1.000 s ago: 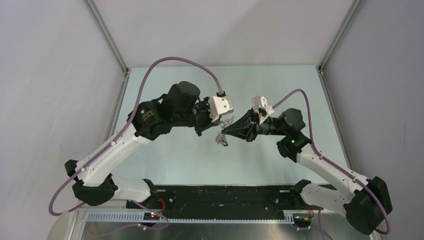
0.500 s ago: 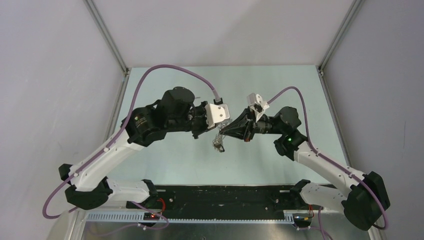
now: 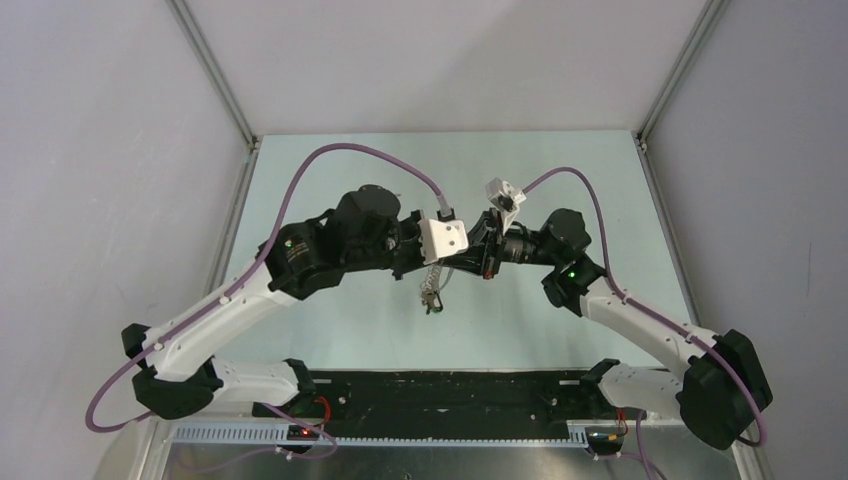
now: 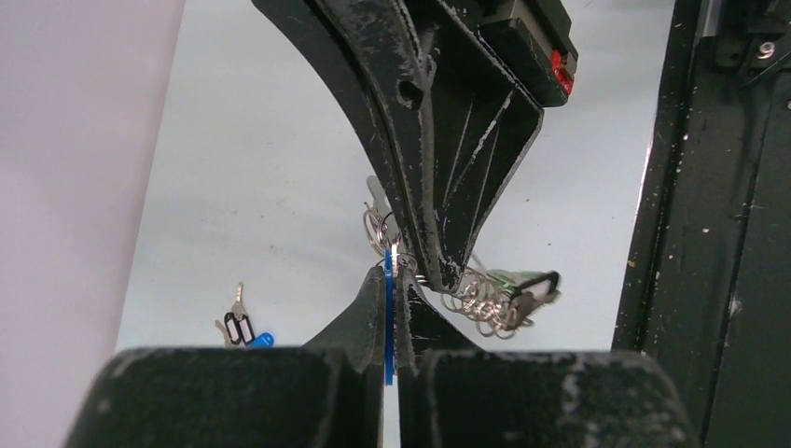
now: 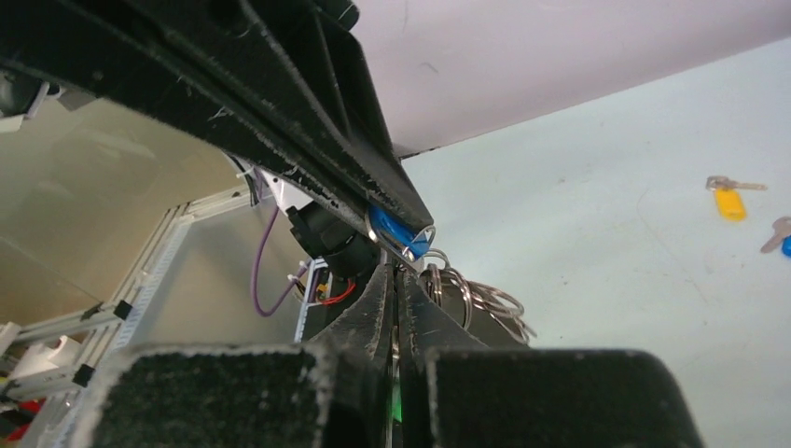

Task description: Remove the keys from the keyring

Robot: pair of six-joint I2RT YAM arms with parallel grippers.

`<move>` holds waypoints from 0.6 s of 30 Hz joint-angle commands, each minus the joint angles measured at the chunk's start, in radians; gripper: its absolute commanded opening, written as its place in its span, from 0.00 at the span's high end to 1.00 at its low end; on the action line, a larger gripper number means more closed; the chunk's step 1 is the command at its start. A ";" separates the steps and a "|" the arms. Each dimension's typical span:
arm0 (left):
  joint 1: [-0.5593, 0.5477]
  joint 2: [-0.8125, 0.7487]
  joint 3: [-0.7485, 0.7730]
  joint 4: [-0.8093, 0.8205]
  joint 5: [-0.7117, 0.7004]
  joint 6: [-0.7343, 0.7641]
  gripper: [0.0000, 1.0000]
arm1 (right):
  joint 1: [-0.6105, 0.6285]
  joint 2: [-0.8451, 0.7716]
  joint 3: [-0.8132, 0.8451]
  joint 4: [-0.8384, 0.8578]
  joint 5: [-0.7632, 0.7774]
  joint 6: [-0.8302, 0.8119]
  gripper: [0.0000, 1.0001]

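Both grippers meet above the middle of the table. My left gripper is shut on the flat blue head of a key, also seen as the blue head in the right wrist view. My right gripper is shut on a thin metal part of the bunch, apparently the keyring, whose pale loop shows beside its fingers. A tangle of small rings with a black-tagged key hangs from it. From above, the bunch dangles under the two grippers.
Loose keys lie on the table: a small group with black tags and a blue head, a yellow-headed key and a blue-headed one at the frame edge. The black base plate runs along the near edge.
The right gripper has drawn slightly closer to the left one. The right wrist has moved left and turned. The hanging bunch now sits lower and further left.
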 commanded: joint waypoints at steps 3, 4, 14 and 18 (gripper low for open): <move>-0.031 -0.026 -0.027 0.220 -0.032 0.044 1.00 | 0.000 0.019 0.031 -0.040 0.090 0.114 1.00; -0.031 -0.036 -0.035 0.227 -0.035 0.045 1.00 | -0.002 0.018 0.030 -0.046 0.118 0.124 1.00; -0.026 -0.143 -0.218 0.362 -0.129 0.113 1.00 | -0.048 -0.141 0.009 -0.237 0.148 -0.108 0.64; -0.016 -0.182 -0.311 0.406 -0.132 0.143 1.00 | -0.111 -0.201 0.010 -0.331 0.102 -0.177 0.63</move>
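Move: My closed right fingers pinch the keyring's wire coils just beside my left fingertips. The blue key that my left hand grips lies about 2 cm above and 1 cm left of my right hand. The keyring's middle is some 3 cm back, 1 cm left and 5 cm below my right hand, and roughly 4 cm back and 7 cm below my left. The green-tagged keys at its lower end are about 4 cm farther down and 2 cm farther back. I open my right fingers to about a third and let go of the coils. That hand first goes some 2 cm forward and slightly down, then draws about 3 cm right, away from the blue key, rising a little. My left hand keeps its pinch on the blue key, eases about 1.5 cm forward and as much down, and tips up some 10 degrees. ##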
